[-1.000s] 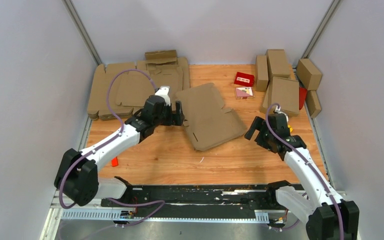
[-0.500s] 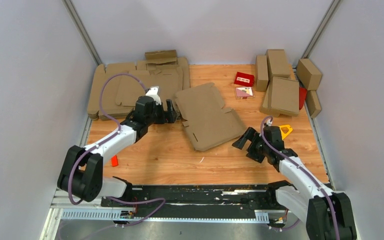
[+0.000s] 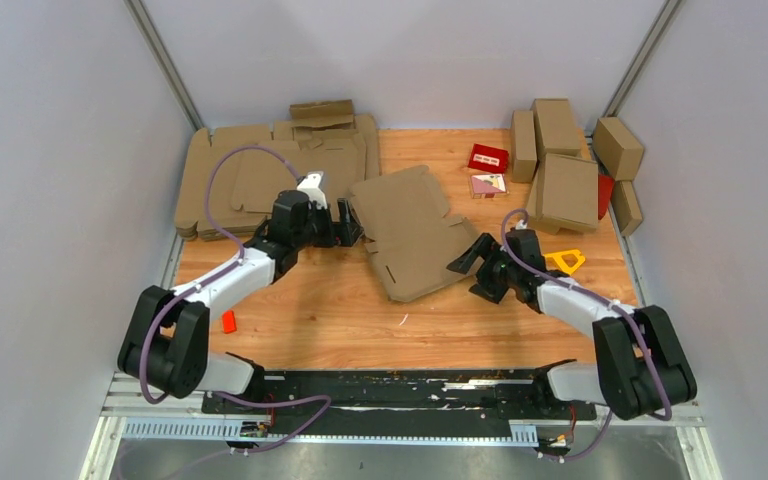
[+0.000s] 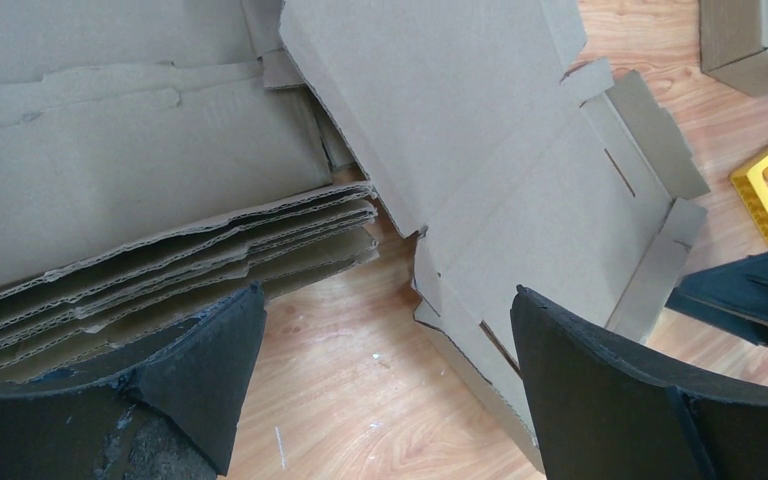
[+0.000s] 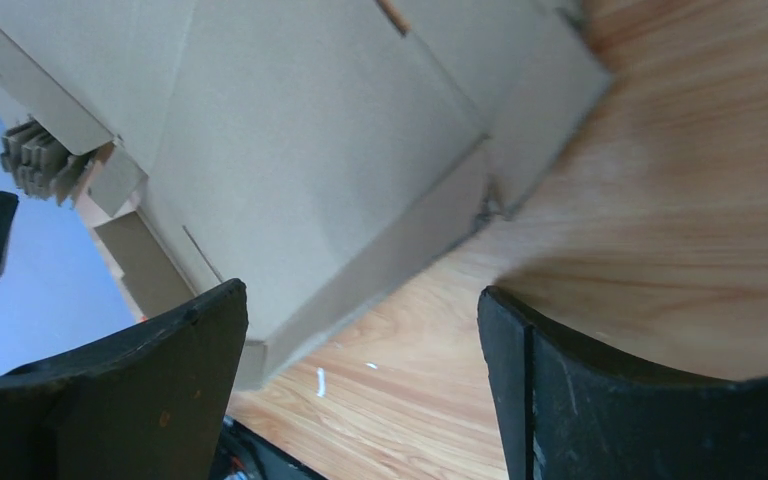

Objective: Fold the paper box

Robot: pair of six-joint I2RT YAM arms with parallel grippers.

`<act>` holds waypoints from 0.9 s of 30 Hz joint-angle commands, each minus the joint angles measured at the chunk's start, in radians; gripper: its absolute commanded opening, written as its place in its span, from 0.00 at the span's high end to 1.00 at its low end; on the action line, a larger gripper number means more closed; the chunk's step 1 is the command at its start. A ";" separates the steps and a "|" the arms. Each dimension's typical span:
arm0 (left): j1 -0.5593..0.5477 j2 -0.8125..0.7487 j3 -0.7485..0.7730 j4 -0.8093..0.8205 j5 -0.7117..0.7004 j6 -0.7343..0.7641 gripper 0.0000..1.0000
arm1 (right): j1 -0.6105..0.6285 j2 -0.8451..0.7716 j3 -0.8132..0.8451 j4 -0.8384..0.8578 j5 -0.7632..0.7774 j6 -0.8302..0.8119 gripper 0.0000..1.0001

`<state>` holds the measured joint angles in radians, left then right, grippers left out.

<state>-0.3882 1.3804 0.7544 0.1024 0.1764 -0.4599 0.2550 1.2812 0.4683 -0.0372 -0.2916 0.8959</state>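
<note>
The paper box (image 3: 415, 230) lies as a flat brown die-cut sheet in the middle of the wooden table, partly folded, with its flaps spread. My left gripper (image 3: 348, 222) stands open at its left edge. In the left wrist view the sheet's (image 4: 520, 190) edge sits just ahead of the right finger, and reaches in over bare wood between the jaws of the left gripper (image 4: 388, 295). My right gripper (image 3: 472, 270) is open, low at the sheet's near right corner. In the right wrist view the box (image 5: 290, 150) fills the space ahead of the right gripper (image 5: 360, 295), which holds nothing.
A thick pile of flat brown blanks (image 3: 250, 175) lies at the back left, close to my left arm. Folded cardboard boxes (image 3: 560, 160) stand at the back right beside a small red carton (image 3: 488, 157). A yellow piece (image 3: 564, 261) sits behind my right wrist, and a small red piece (image 3: 228, 322) at the near left.
My right arm has swung left and down to the sheet's near right corner. My left gripper has drawn back slightly to the left. The sheet has not visibly moved.
</note>
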 commanded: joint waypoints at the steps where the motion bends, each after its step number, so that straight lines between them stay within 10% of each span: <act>1: 0.003 -0.056 -0.007 0.041 0.007 0.003 0.01 | 0.073 0.083 0.039 0.029 0.092 0.134 0.16; 16: 0.003 -0.122 -0.076 0.084 0.000 0.026 0.01 | 0.148 0.173 0.096 0.044 0.251 0.241 0.35; 24: 0.003 -0.142 -0.096 0.097 0.001 0.025 0.01 | 0.150 0.105 0.136 -0.053 0.325 0.106 0.98; 27: 0.003 -0.147 -0.098 0.097 0.002 0.026 0.01 | 0.149 0.053 0.169 -0.110 0.336 -0.029 1.00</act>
<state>-0.3882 1.2659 0.6643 0.1612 0.1677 -0.4473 0.3965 1.4128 0.5671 -0.0788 -0.0078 1.0546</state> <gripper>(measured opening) 0.988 0.020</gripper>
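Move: The near-right side flap of the paper box runs between the right hand's open fingers, about 1 cm ahead of the hand point and 2 cm below. The box's middle lies some 9 cm ahead and 10 cm left; the yellow piece is about 4 cm ahead and 18 cm right, and the pink box 19 cm ahead and 5 cm right. From the left hand the flap is roughly 8 cm back, 19 cm right and 11 cm down. Right fingers shut on the box's near-right side flap and pinch its thin upright edge close to the corner. Before that the hand slides about 4 cm forward and left along with the box, wrist turning some 10 degrees clockwise, then comes back right about 2 cm, dipping as the fingers close. The open left hand eases back and up about 2 cm. ##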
